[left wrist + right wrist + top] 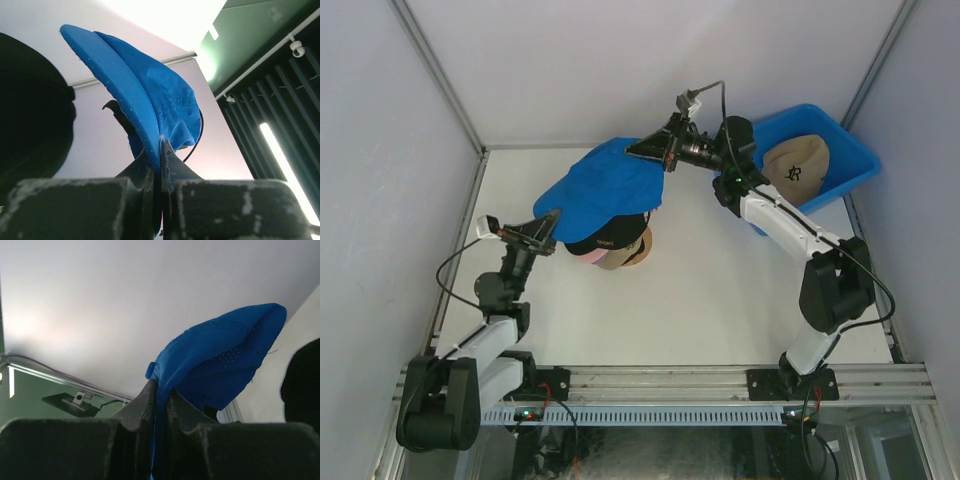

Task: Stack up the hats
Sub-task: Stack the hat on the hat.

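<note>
A blue hat (605, 185) hangs stretched between both grippers, just above a stack of hats. My left gripper (552, 218) is shut on its brim edge (150, 100), with the fabric pinched between the fingertips of the left gripper (161, 145). At the far side, my right gripper (638, 150) is shut on the hat's back edge (225, 355), cloth running down between the jaws of the right gripper (162, 385). Below, a black hat (610, 235) tops the stack, with a pink hat (588, 256) and a tan one (625, 256) peeking out under it.
A blue plastic bin (850, 150) stands at the back right, behind the right arm, with another tan hat (798, 168) bearing a dark logo inside. Grey walls close in the white table on three sides.
</note>
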Tool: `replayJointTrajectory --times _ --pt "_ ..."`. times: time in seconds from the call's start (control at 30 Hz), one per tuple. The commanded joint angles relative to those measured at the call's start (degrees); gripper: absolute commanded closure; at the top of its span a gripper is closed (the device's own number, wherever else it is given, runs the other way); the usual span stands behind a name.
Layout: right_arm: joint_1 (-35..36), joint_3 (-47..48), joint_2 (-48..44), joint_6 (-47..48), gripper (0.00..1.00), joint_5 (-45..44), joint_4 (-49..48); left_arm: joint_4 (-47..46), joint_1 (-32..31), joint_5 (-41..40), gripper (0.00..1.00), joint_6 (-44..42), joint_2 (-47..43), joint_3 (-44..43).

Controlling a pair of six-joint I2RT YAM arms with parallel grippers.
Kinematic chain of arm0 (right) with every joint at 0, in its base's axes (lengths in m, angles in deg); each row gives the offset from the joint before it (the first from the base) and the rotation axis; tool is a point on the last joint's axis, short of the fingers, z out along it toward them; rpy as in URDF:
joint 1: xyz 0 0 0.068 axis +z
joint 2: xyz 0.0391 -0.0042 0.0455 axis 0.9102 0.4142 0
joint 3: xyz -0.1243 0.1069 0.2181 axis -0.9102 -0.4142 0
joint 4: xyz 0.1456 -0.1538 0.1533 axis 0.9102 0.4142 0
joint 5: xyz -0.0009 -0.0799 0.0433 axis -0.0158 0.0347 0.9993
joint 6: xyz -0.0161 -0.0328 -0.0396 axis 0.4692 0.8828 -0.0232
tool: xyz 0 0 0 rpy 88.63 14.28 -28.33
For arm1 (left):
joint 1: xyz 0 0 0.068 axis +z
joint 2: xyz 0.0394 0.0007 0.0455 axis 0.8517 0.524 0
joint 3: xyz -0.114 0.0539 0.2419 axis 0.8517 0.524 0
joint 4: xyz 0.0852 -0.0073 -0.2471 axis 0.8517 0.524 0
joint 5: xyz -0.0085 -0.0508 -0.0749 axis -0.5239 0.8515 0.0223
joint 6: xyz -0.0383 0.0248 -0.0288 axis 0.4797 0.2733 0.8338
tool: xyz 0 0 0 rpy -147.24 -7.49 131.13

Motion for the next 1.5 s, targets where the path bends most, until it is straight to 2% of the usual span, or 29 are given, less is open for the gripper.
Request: replayJointTrajectory --times 0.0,0.5,0.87,1.2,1.47 --pt "-0.30 3.40 2.91 4.37 0.89 1.81 2.22 -0.83 1.78 0.46 1.00 -4.08 0.03 1.68" --pt "-0.55 5.59 9.28 6.71 0.72 2.82 5.02 4.19 6.37 6.41 1.00 -8.74 3.10 0.89" --pt "-0.74 5.00 9.26 10.09 0.52 3.62 9.51 5.24 10.79 11.26 1.00 -9.58 5.36 0.46" --pt "-1.76 4.67 6.61 17.10 0.46 1.78 19.34 -3.19 13.11 15.51 1.00 -3.64 12.89 -0.21" --pt "-2.78 3.96 3.32 22.63 0.45 -1.01 25.53 -3.22 13.22 15.17 1.00 -2.36 11.77 -1.07"
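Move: The black hat capping the stack, which the blue hat is to cover, lies about 6 cm ahead, 11 cm right and 9 cm below the left hand. From the right hand it is roughly level fore and aft, 6 cm left and 19 cm below. The pink hat sits some 5 cm lower than the black one and 3 cm nearer the bases; the wooden stand under them shows about 5 cm to the black hat's right, 12 cm lower. Downward and somewhat forward, both hands bring the blue hat onto the black hat, the right sinking about 12 cm, the left some 8 cm while edging left. The left keeps its pinch on the brim, its fingers tipping down; the right opens to about half, lets go of the hat's far edge with the cloth still between its fingers, and tips its fingertips down some 15 degrees. ##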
